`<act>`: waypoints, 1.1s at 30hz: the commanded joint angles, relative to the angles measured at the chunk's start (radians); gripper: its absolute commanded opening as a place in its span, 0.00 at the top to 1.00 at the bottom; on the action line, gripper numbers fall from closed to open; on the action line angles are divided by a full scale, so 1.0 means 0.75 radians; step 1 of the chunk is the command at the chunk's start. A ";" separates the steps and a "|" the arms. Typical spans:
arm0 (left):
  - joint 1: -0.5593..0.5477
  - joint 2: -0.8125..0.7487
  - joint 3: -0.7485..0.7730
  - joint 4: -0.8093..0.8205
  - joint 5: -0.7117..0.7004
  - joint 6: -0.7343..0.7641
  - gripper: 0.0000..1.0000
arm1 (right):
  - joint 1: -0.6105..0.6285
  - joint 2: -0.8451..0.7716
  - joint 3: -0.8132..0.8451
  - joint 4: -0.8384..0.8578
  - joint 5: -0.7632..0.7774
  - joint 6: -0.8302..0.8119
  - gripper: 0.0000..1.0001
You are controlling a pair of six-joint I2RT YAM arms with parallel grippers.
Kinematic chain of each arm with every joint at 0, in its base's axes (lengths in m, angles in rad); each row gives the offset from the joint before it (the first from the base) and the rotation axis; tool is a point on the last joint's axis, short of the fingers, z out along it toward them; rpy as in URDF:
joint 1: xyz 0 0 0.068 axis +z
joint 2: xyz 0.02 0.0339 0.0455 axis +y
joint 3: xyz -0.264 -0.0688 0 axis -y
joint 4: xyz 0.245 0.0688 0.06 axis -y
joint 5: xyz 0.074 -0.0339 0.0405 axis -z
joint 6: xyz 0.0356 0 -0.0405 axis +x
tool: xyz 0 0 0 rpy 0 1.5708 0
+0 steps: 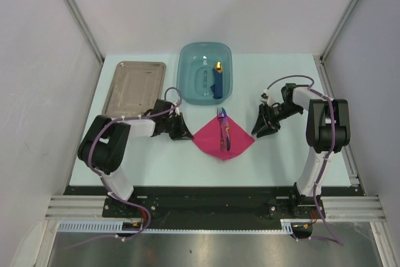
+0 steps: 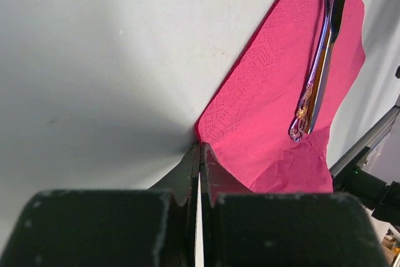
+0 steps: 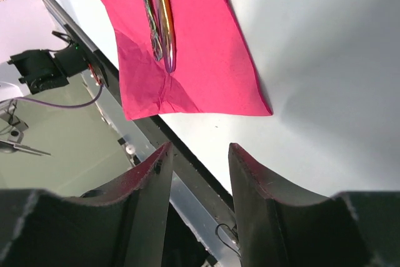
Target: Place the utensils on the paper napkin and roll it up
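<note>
The pink paper napkin (image 1: 234,142) lies on the table as a diamond between my arms. The utensils (image 1: 223,130), silvery with purplish handles, lie together along its middle. My left gripper (image 1: 186,134) is low at the napkin's left corner. In the left wrist view its tips (image 2: 200,148) are shut right at that corner of the napkin (image 2: 269,98), and the utensils (image 2: 322,54) lie beyond. My right gripper (image 1: 259,130) is open, just off the napkin's right corner. In the right wrist view the gripper (image 3: 200,149) is empty, short of the napkin (image 3: 200,60) and the utensils (image 3: 159,17).
A teal plastic basin (image 1: 187,60) stands at the back centre with a chunky blue object with a yellow tip (image 1: 217,79) inside. A grey-brown metal tray (image 1: 134,85) lies at the back left. The table's front edge and black rail (image 3: 181,167) run close below the napkin.
</note>
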 commanded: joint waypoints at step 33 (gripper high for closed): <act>0.107 -0.599 -0.135 -0.127 0.152 0.771 0.34 | 0.200 -0.339 -0.127 0.343 -0.121 0.175 0.57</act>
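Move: The left fingers are shut on the napkin's left corner, down at the table; the bare table they drag it to lies about 5 cm to their left and 1 cm back. The utensils lie some 12 cm to their right and 3 cm ahead, the brown tray about 21 cm left and 19 cm ahead. The right hand, empty and half open, has the napkin's right corner some 5 cm below it, about 1 cm left and 1 cm ahead. Leftward along the table, easing slower, the left hand drags the pinched napkin corner about 5 cm, drawing slightly back; then its fingers open, let go of the corner and it lifts some 5 cm, tilting about 15 degrees as it rises. The half-open right hand travels left too, roughly 5 cm, without gripping, and rises nearly 4 cm. ##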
